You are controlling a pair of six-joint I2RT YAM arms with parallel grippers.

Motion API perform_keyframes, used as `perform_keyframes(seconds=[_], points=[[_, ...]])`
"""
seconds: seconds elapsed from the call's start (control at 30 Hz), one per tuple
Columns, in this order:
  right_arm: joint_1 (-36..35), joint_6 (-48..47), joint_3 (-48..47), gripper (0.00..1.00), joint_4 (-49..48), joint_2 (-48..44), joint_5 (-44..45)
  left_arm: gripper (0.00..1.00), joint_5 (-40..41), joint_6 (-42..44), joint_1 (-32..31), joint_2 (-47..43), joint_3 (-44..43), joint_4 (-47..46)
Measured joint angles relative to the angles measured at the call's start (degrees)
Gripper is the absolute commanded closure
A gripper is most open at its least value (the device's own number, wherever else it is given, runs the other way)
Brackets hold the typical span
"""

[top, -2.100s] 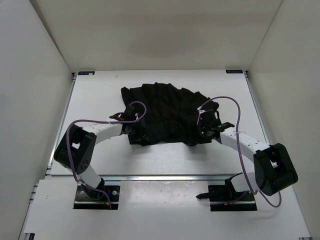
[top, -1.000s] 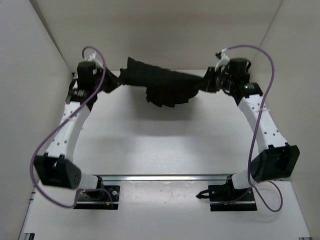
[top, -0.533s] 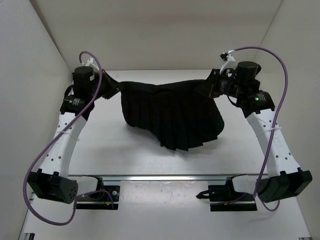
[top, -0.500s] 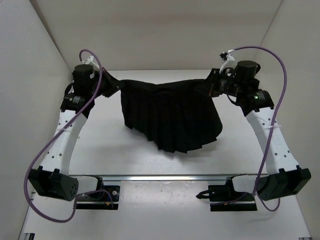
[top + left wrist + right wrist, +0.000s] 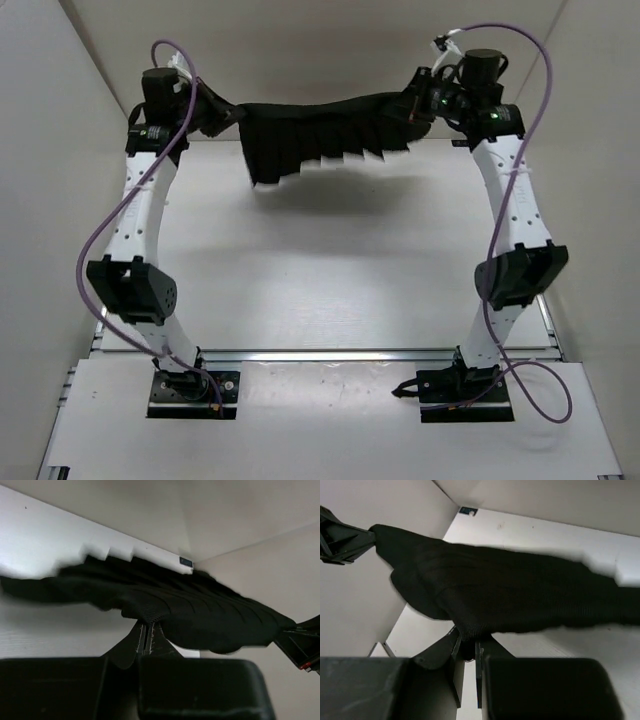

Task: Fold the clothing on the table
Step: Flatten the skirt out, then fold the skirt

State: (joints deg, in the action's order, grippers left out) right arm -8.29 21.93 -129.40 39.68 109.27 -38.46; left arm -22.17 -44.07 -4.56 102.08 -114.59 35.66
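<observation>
The clothing, a black pleated garment, hangs stretched in the air above the far part of the table, casting a shadow below. My left gripper is shut on its left corner and my right gripper is shut on its right corner. The left wrist view has the fabric spreading away from my pinched left gripper. Seen from the right wrist, the cloth bunches into my right gripper. Both arms reach high and far.
White walls enclose the table on the left, right and back. Metal rails run along the table's near edge, with both arm bases bolted in front. Purple cables loop beside each arm.
Both grippers have risen and moved toward the back wall, lifting the clothing. Its hanging lower edge, which drooped far toward me, now sits much higher and shorter in view.
</observation>
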Motion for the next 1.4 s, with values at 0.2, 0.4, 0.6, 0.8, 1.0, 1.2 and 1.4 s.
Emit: perform_keyframes(seconds=[0.2, 0.4, 0.6, 0.8, 1.0, 1.2, 1.4], points=[[4.46, 1.66, 28.81, 1.0, -9.62, -14.62, -4.24, 1.0, -1.7, 0.02, -1.44, -15.96, 24.33, -8.33], [7.58, 3.52, 66.84, 0.99, -18.21, -17.31, -8.24, 1.0, -1.88, -0.09, -6.38, -24.26, 62.84, -17.73], [3.58, 2.12, 83.54, 1.0, -12.57, -18.73, -6.67, 1.0, -1.9, 0.76, -7.87, -25.68, 84.63, -13.2], [2.78, 2.51, 91.3, 1.0, -11.34, -26.73, -5.25, 1.0, -1.05, 2.67, -8.48, -33.16, 85.83, -11.45], [-0.07, 4.31, 97.63, 1.0, -7.54, -37.68, -2.75, 1.0, -0.42, 2.4, -11.89, -41.11, 86.73, -6.32], [-2.89, 6.99, 102.14, 1.0, 0.04, -52.06, -4.04, 1.0, 0.9, -0.07, -16.76, -56.24, 85.88, 3.61], [1.53, 6.6, 96.08, 1.0, 5.62, -50.99, -8.33, 0.96, 0.04, 1.11, -14.14, -48.94, 70.84, 10.34]])
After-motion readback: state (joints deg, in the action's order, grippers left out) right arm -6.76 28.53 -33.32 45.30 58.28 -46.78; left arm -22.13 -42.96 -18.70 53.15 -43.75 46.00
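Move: The black skirt is stretched in the air between the two grippers: its hanging middle is some 14 cm right of the left hand and 10 cm below it, about level in reach. The bare mid-table patch it is taken to lies roughly 22 cm back, 14 cm right and 37 cm below that hand. From the right hand, the skirt's middle is about 14 cm left and 11 cm down, the patch 20 cm back, 14 cm left and 40 cm down. The skirt, still pinched at two corners, is whipped down and back onto the table by both arms together, each dropping about 35 cm while the fingers tip steeply down. Both hands then draw the held edge on back towards the bases, the right one farther, rising slowly, the left more; the left also turns a little clockwise. Fingers stay shut. ##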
